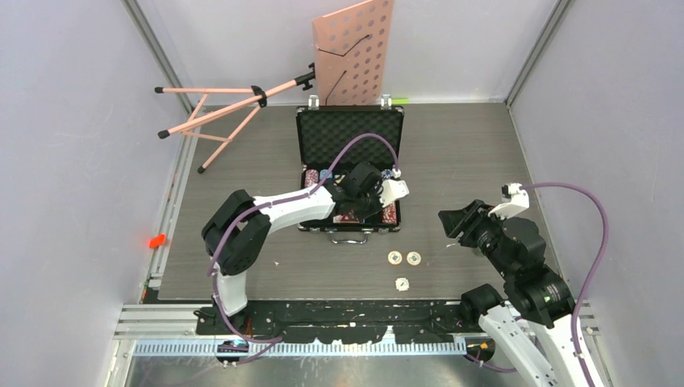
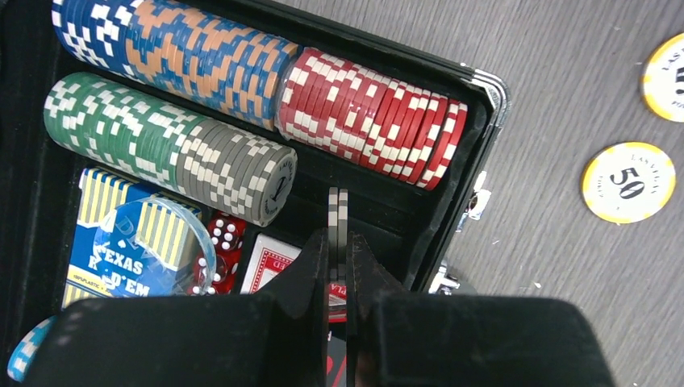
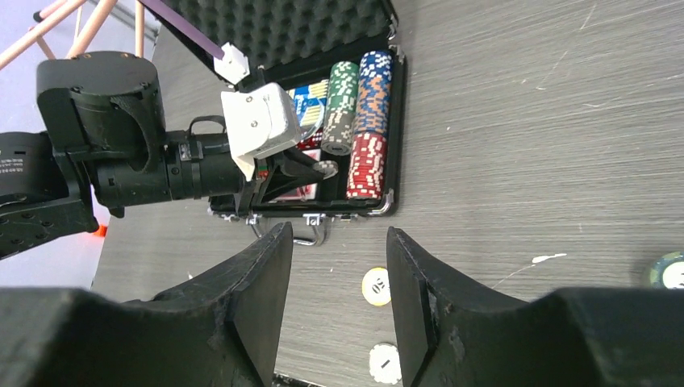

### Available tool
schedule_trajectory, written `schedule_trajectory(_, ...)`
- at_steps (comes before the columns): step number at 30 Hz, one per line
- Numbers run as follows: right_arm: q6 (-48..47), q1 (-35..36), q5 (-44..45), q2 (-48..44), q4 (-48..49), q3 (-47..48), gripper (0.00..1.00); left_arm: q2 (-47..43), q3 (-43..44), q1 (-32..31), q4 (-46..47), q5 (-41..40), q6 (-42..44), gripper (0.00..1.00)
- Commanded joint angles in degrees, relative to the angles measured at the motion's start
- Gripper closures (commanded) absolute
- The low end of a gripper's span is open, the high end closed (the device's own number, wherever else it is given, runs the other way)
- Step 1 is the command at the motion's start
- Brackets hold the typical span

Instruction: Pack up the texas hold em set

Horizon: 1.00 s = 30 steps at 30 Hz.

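The black briefcase [image 1: 306, 129] lies open at the table's middle, its foam lid tipped back. Inside it are rows of red chips [image 2: 371, 113], green and grey chips [image 2: 169, 145] and blue and orange chips [image 2: 177, 48], plus red dice [image 2: 226, 238], a card deck [image 2: 270, 262] and a blue Texas Hold'em box [image 2: 105, 250]. My left gripper [image 2: 338, 234] hovers over the case's right end, shut on two grey chips [image 2: 338, 205] held on edge. Right of the case, my right gripper [image 3: 339, 242] hangs open and empty above the table.
Three loose chips [image 1: 394, 257] [image 1: 414, 258] [image 1: 401, 283] lie on the table in front of the case. Another greenish chip [image 3: 669, 270] lies farther right. A pink music stand [image 1: 355, 48] leans behind the case, with its tripod legs [image 1: 218, 113] at the back left.
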Motion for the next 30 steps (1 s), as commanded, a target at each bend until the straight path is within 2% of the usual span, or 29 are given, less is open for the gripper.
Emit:
schedule_trajectory(1, 1.05, 0.01, 4.62, -1.41, -0.32, 0.58, 0.47, 0.81, 2.14, 0.49, 2.21, -1.55, 1.06, 0.93)
schedule_trajectory(11, 3.52, 0.01, 3.29, -0.58, 0.92, -0.94, 0.47, 2.49, 3.02, 1.16, 4.75, -4.29, -1.24, 0.71)
schedule_trajectory(22, 4.09, 0.00, 2.30, 0.05, 1.29, -1.00, 0.47, 1.21, 2.75, 1.90, 4.74, -6.41, -2.44, 0.70)
schedule_trajectory(30, 4.67, 0.00, 0.26, 3.26, -0.80, -0.02, 0.46, 0.59, 1.85, 1.90, 4.52, -6.02, -2.47, 0.60)
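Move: My left hand, pinching a couple of gray chips on edge, is just over the gap at the near end of the gray row: the spot is about 1 cm ahead, 1 cm right and 3 cm below. The gray row stands some 5 cm ahead and 1 cm right, the red chips 1 cm ahead and 5 cm right, the card deck 1 cm ahead and 5 cm left. From my right hand the gap lies roughly 3 cm ahead, 15 cm left and well below, about 18 cm. I lower my left hand about 1.5 cm into the gap while its nearly shut fingers start to open, letting go of the gray chips. Still opening, to roughly two fifths, the hand slides some 3 cm forward towards the gray row, lifting by barely a centimetre and turning slightly counter-clockwise. ##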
